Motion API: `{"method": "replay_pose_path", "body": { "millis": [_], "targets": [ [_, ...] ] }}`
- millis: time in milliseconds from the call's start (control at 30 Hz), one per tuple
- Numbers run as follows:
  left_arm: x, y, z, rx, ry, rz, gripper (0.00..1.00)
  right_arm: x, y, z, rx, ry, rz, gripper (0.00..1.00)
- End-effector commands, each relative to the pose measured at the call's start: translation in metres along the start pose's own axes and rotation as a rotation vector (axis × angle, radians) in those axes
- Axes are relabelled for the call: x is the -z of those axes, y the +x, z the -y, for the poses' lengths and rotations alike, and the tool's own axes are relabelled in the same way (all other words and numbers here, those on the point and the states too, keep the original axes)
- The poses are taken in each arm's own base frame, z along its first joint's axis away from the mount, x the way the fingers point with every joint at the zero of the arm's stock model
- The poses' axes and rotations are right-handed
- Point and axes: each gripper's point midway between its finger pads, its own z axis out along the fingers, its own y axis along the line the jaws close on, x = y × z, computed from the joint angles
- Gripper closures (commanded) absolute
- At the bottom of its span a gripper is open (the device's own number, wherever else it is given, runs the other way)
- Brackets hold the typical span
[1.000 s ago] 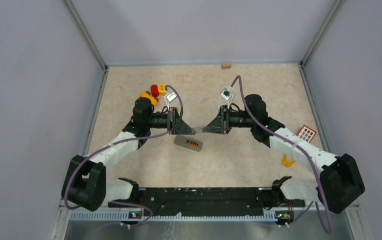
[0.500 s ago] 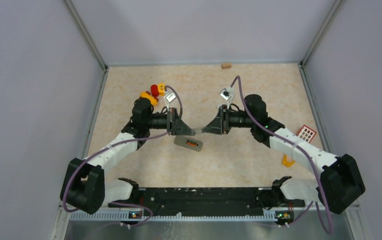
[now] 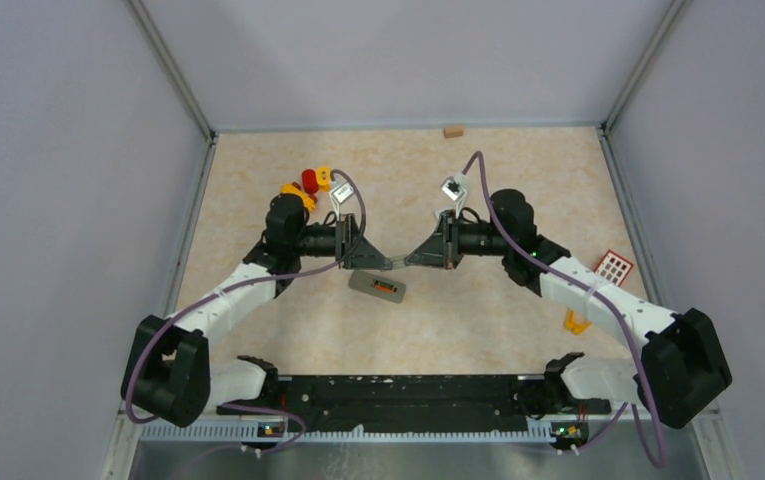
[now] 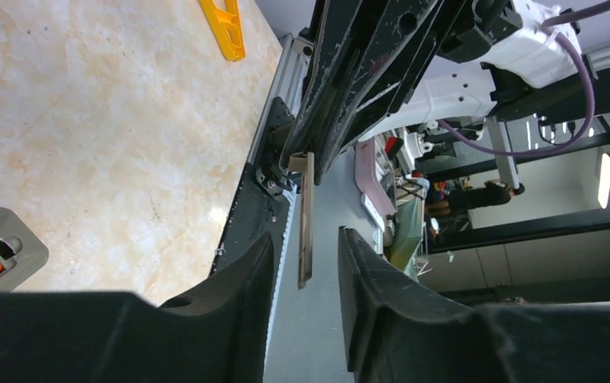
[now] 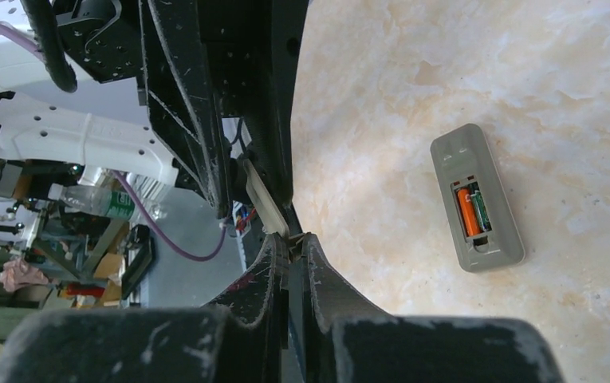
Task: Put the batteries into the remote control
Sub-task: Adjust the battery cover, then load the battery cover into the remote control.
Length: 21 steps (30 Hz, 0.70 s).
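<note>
The grey remote control [image 3: 378,287] lies face down mid-table with its compartment open. Two batteries sit in it side by side, one orange [image 5: 465,211] and one green [image 5: 479,207]. Just above and behind the remote, both grippers meet tip to tip. My right gripper [image 5: 295,239] is shut on one end of a thin grey cover plate [image 5: 257,195]. The plate's other end [image 4: 305,219] hangs between the fingers of my left gripper [image 4: 305,239], which stands open and does not touch it. The left wrist view catches the remote's corner [image 4: 14,243].
Red and yellow toy blocks [image 3: 308,184] sit behind the left arm. A small tan block [image 3: 453,130] lies by the back wall. A red-and-white grid piece [image 3: 614,266] and an orange piece [image 3: 575,322] lie near the right arm.
The left gripper has opened and let go of the cover plate. The right gripper opened briefly, then closed on the plate's other end. Both arms have barely shifted.
</note>
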Motion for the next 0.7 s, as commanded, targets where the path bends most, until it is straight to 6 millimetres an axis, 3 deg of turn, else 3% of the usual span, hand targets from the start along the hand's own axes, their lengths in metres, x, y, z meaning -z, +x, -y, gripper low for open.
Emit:
{"method": "replay_pose_path", "body": {
  "millis": [0, 167, 267, 400, 533, 600, 667],
  "targets": [
    [-0.003, -0.019, 0.008, -0.056, -0.003, 0.039, 0.47, 0.004, -0.009, -0.009, -0.017, -0.016, 0.057, 1.00],
    [-0.002, -0.030, -0.005, -0.068, -0.079, 0.117, 0.12, 0.002, 0.003, 0.018, -0.204, 0.105, 0.096, 1.00],
    [0.005, -0.039, -0.021, -0.076, -0.195, 0.196, 0.03, 0.003, 0.015, 0.040, -0.349, 0.191, 0.137, 1.00],
    [0.037, -0.049, -0.069, -0.050, -0.527, 0.369, 0.01, 0.003, 0.036, 0.072, -0.557, 0.321, 0.227, 1.00],
    [0.093, -0.039, -0.117, 0.034, -0.890, 0.558, 0.01, -0.007, 0.054, 0.087, -0.664, 0.453, 0.292, 1.00],
    [0.111, -0.032, -0.131, 0.076, -0.988, 0.620, 0.02, -0.015, 0.062, 0.089, -0.677, 0.493, 0.293, 1.00],
    [0.115, -0.024, -0.139, 0.109, -1.013, 0.625, 0.05, -0.022, 0.064, 0.092, -0.692, 0.516, 0.301, 1.00]
  ]
}}
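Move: Shut on the battery cover, the right hand has the open grey remote some 18 cm below, about 4 cm ahead and 7 cm to the left. The orange and green batteries sit in the remote's right half, 2 cm right of its middle and level with it front to back. The white remote lies roughly 18 cm ahead of the right hand, 10 cm to its right and 18 cm down. From the left hand, the grey remote's middle is about 5 cm ahead, 2 cm left and 18 cm below. Still pinching the battery cover, the right hand drops about 12 cm towards the open grey remote, turning some 30 degrees clockwise and tipping over about as much. The left fingers, already parted around the cover's free end, spread wide and leave it, the hand drawing forward, then also left and down while its fingertips swing counter-clockwise from pointing right. ##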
